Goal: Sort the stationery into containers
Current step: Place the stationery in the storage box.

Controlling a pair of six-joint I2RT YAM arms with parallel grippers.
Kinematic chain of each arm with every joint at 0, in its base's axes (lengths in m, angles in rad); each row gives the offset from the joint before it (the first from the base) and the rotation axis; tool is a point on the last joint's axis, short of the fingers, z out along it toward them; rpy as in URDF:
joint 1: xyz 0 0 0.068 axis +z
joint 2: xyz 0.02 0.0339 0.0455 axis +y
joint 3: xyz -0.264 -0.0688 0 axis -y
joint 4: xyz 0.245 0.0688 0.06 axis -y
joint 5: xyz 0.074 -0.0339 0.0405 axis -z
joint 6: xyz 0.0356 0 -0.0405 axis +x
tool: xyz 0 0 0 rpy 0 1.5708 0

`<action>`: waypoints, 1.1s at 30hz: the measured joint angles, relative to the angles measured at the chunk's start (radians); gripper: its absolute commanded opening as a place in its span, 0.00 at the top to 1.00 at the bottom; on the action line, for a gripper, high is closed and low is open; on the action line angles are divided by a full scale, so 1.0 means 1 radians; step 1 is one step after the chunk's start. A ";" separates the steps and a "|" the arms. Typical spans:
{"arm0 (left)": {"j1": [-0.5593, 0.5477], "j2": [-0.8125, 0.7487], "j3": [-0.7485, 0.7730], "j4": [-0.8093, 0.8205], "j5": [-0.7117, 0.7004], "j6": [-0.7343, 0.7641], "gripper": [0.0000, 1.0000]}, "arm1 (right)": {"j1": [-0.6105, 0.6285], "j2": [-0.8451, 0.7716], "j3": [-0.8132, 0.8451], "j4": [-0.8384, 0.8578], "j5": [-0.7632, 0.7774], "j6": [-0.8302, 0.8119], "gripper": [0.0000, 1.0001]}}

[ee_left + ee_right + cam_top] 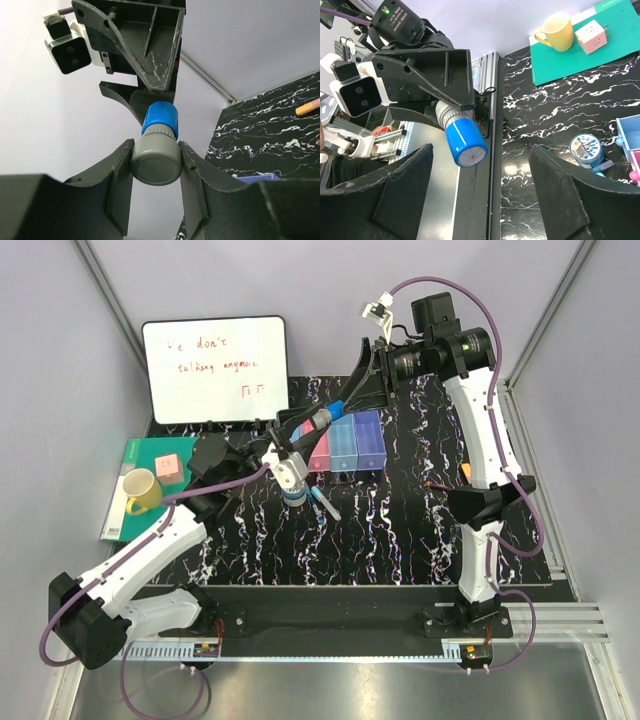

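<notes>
My left gripper is shut on the short grey cylinder, holding it in the air with its blue cap pointing away. In the top view the cylinder hangs just over the left end of the containers. My right gripper faces the blue cap head on, open, with its fingers wide on either side and not touching. A white-blue tape roll lies on the mat near the bins. Thin pens lie in front of the bins, and an orange pen lies right.
A yellow mug and a pink cube rest on the green notebook at the left. The whiteboard stands at the back left. A small dark piece lies by the right arm.
</notes>
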 measured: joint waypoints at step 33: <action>-0.011 0.078 0.009 0.082 0.000 0.053 0.78 | -0.008 -0.002 -0.024 -0.017 0.018 0.006 0.87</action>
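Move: The glue stick, held by its grey end in the left hand, has its middle about 3 cm to the right hand's left and 1 cm nearer the base, at the same height. From the left hand, that middle is 2 cm right, 1 cm ahead and 1 cm up. Counted from the right hand, the storage box lies about 16 cm ahead, 1 cm left and 38 cm down; the round tin is about 2 cm ahead, 11 cm left and 39 cm below. The glue stick's blue end is brought deeper between the right hand's open fingers: the left hand, keeping its hold on the grey end, eases about 1.5 cm right and 1 cm forward, dipping briefly by 1 cm. The right hand sinks about 1 cm, then its fingers close from nearly wide open and pinch the blue end. ##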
